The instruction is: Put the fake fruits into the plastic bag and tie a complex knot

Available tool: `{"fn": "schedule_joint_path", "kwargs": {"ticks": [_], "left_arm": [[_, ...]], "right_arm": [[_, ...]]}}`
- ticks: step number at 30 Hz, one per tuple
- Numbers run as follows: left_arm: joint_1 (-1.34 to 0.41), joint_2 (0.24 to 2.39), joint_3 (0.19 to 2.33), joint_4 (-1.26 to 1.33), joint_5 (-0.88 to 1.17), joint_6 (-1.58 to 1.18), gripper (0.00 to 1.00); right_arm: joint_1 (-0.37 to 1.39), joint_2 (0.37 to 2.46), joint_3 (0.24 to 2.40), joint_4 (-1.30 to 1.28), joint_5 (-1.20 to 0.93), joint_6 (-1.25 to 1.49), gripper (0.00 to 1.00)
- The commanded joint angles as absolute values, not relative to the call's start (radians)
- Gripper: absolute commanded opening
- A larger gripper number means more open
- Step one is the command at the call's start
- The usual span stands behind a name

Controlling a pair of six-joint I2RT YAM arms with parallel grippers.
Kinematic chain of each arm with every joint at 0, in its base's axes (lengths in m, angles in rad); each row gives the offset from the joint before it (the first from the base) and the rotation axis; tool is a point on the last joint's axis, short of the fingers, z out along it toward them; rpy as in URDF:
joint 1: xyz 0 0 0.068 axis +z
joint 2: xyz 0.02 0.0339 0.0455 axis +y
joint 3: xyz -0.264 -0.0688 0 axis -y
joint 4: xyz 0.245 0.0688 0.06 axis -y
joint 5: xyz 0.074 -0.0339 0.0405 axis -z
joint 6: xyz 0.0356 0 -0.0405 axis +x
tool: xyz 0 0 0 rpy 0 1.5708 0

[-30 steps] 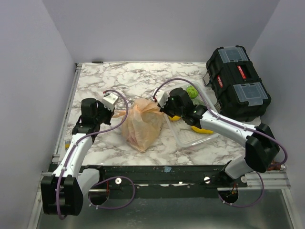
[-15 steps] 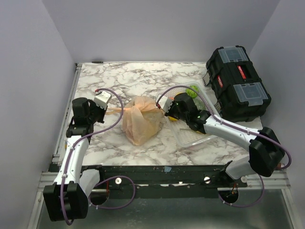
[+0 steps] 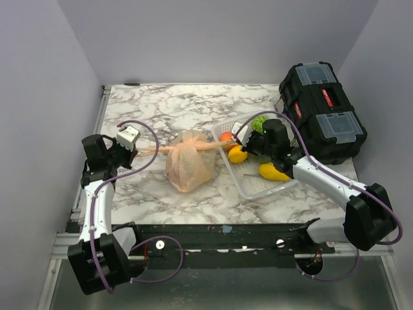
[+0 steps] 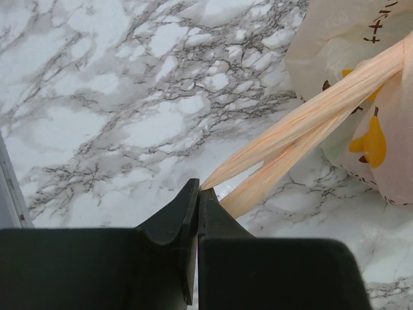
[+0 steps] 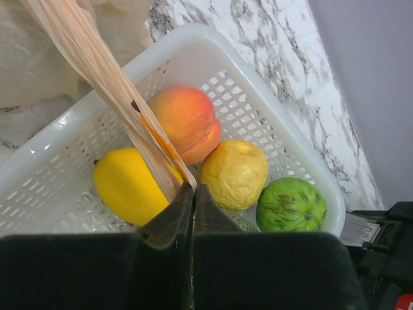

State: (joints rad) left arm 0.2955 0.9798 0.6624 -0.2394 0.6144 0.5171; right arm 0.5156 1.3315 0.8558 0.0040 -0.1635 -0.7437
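Note:
The pale-orange plastic bag (image 3: 189, 166) sits bulging on the marble table between both arms, its contents hidden. Its two handle strips run taut left and right from the knot (image 3: 188, 148) at the neck. My left gripper (image 3: 138, 151) (image 4: 199, 188) is shut on the end of the left handle strip (image 4: 303, 113). Over the white basket (image 3: 260, 186), my right gripper (image 3: 241, 143) (image 5: 193, 187) is shut on the right handle strip (image 5: 97, 64). Fake fruits lie in the basket: a peach (image 5: 186, 121), a yellow fruit (image 5: 126, 187), a pale yellow one (image 5: 234, 173) and a green one (image 5: 292, 204).
A black toolbox (image 3: 322, 113) stands at the back right, close behind the basket. Another yellow fruit (image 3: 273, 172) lies in the basket under the right arm. The table's left rail (image 3: 97, 129) runs just beside the left arm.
Both grippers have drawn apart, the left one leftward and the right one rightward over the basket. The handle strips went from slack to taut and the bag's neck has tightened.

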Motion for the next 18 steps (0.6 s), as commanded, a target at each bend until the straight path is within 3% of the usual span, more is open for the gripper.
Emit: {"fn": "schedule_joint_path", "kwargs": {"ticks": [1,6,13,18], "left_arm": [[0.436,0.966,0.664,-0.286,0.286,0.630,0.00],[0.317,0.832,0.691,-0.376,0.385,0.548,0.00],[0.256,0.800,0.927,-0.462,0.467,0.351,0.00],[0.294,0.862,0.971,-0.436,0.399,0.432,0.00]], "right_arm": [[0.346,1.318,0.831,-0.152,0.193,-0.819,0.01],[0.379,1.347,0.984,-0.241,0.109,-0.728,0.01],[0.453,1.370,1.228,-0.338,0.028,-0.627,0.01],[0.452,1.418,1.188,-0.253,0.117,-0.686,0.01]]}}
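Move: Each hand already holds one twisted end of the plastic bag. From the left hand the knot is about 20 cm to its right, 3 cm ahead and slightly lower; from the right hand it is some 18 cm to the left, level fore and aft, also slightly lower. Below the right hand, in the basket, the peach lies roughly 7 cm ahead and 3 cm left, 8 cm down, and the lemon 2 cm ahead and 1 cm left at the same depth. Up with both hands together, after barely rising at first: the left climbs about 13 cm, easing back and a few centimetres right towards the knot, its fingers tipping up some 10 degrees; the right climbs some 10 cm while reaching slightly forward over the basket. Both keep their pinch on the twisted ends, stretched out between them. ##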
